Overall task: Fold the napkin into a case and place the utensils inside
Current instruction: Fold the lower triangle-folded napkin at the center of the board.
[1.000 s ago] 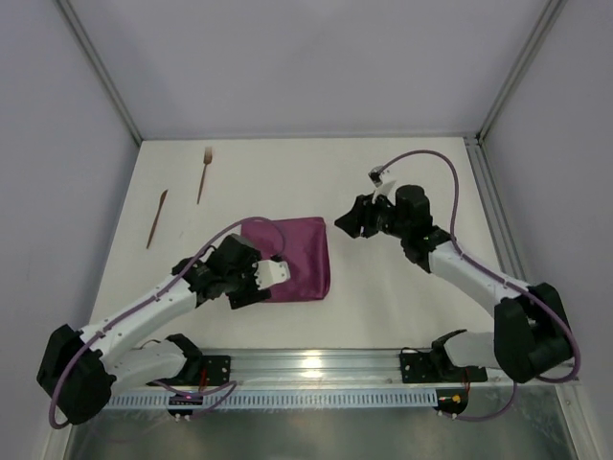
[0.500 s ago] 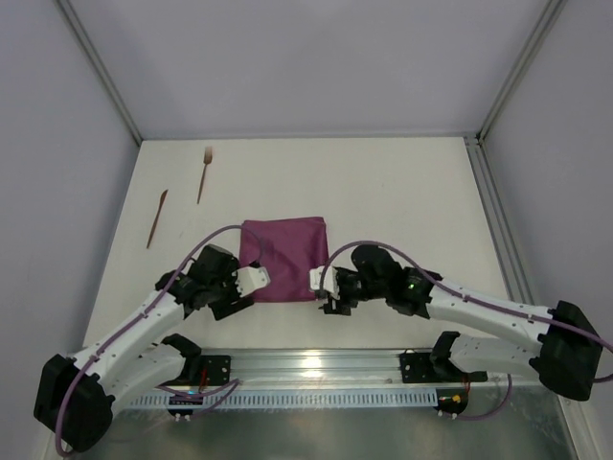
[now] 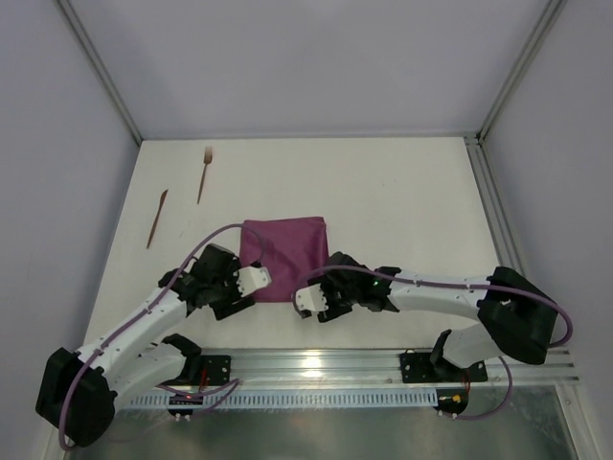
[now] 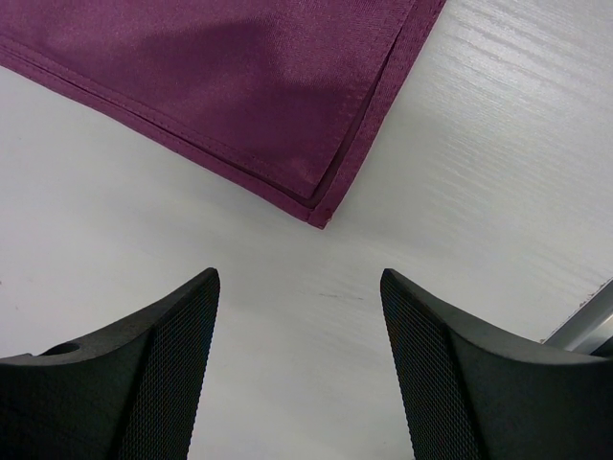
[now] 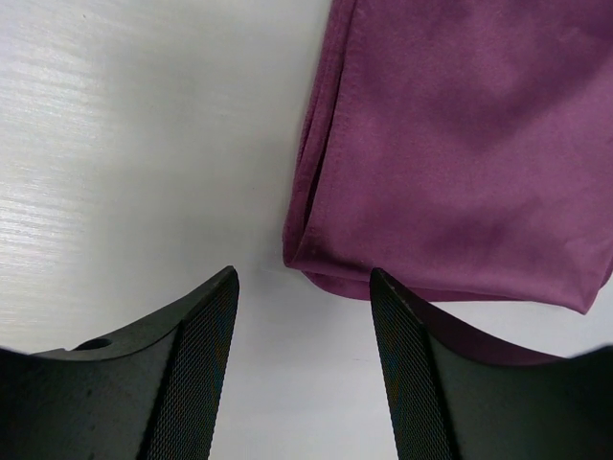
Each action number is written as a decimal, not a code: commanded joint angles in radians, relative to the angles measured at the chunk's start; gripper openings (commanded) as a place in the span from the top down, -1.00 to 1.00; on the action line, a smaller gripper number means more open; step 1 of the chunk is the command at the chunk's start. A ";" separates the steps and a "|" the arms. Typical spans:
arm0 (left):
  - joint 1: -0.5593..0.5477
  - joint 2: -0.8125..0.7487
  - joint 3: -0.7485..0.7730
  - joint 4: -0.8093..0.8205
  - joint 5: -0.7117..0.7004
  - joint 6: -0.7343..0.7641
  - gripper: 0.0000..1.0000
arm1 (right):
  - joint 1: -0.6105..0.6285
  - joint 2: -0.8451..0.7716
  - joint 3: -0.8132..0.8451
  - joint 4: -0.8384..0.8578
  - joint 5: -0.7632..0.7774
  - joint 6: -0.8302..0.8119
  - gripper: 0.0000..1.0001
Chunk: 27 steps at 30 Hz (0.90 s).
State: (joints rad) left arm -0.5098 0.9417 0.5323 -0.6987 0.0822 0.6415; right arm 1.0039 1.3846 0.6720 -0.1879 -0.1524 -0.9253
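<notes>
The plum-purple napkin [image 3: 287, 254] lies folded into a flat square at the middle of the table. My left gripper [image 3: 247, 290] hovers open at its near left corner, and in the left wrist view that corner [image 4: 321, 218] lies just beyond the empty gripper [image 4: 299, 280]. My right gripper [image 3: 320, 304] stands open at the near right corner, where the folded edge of the napkin [image 5: 450, 144] sits just ahead of the gripper [image 5: 304, 280]. The utensils lie far left: a wooden fork [image 3: 204, 172] and a slim knife [image 3: 157, 218]. No case shape shows.
A metal rail [image 3: 316, 364] runs along the near edge under the arm bases. Grey walls and frame posts [image 3: 101, 77] close in the white table [image 3: 402, 192] at the back and sides.
The right arm swung from the back right down to the napkin's near right corner, opening a little wider. The left gripper drew back off the napkin to its near left corner.
</notes>
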 commanded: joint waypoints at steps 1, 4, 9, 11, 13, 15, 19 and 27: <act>0.007 0.011 0.001 0.031 0.024 0.009 -0.40 | 0.021 0.054 0.038 -0.004 0.037 -0.086 -0.23; 0.007 0.014 0.005 0.027 0.019 0.009 -0.40 | 0.035 0.100 0.049 -0.002 0.054 -0.113 -0.23; 0.014 0.011 0.005 0.013 0.014 0.014 -0.40 | 0.039 0.134 0.070 -0.005 0.079 -0.136 -0.20; 0.016 0.012 0.006 0.008 0.013 0.015 -0.39 | 0.041 0.136 0.070 -0.025 0.103 -0.141 -0.18; 0.016 0.014 0.009 0.007 0.014 0.017 -0.40 | 0.041 0.130 0.070 -0.045 0.105 -0.144 -0.15; 0.016 0.016 0.014 0.007 0.016 0.017 -0.39 | 0.041 0.133 0.073 -0.057 0.099 -0.148 -0.10; 0.016 0.016 0.037 -0.011 0.021 0.017 -0.38 | 0.039 0.180 0.100 -0.094 0.122 -0.147 0.13; 0.016 0.011 0.078 -0.074 0.093 0.029 -0.37 | 0.025 0.197 0.063 -0.047 0.128 -0.090 0.60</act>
State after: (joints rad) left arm -0.5007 0.9565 0.5697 -0.7387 0.1211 0.6472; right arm 1.0355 1.5604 0.7574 -0.2134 -0.0353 -1.0508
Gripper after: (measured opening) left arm 0.687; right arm 0.216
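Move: The napkin's near right corner, the one the right hand goes for, lies about 2 cm ahead of it, level with it sideways and some 3 cm below. From there the near edge runs left to the near left corner, roughly 14 cm to the hand's left and 2 cm ahead; the far right corner is about 18 cm straight ahead. From the left hand, the near right corner lies around 17 cm to the right, 3 cm ahead and 3 cm below. Down first, then forward as well, the right hand sinks about 2.5 cm and reaches some 2 cm out onto the napkin's near right corner, its fingers steepening by about 10 degrees. Midway the open fingers begin to close and they pinch the corner's layers down at the board. ##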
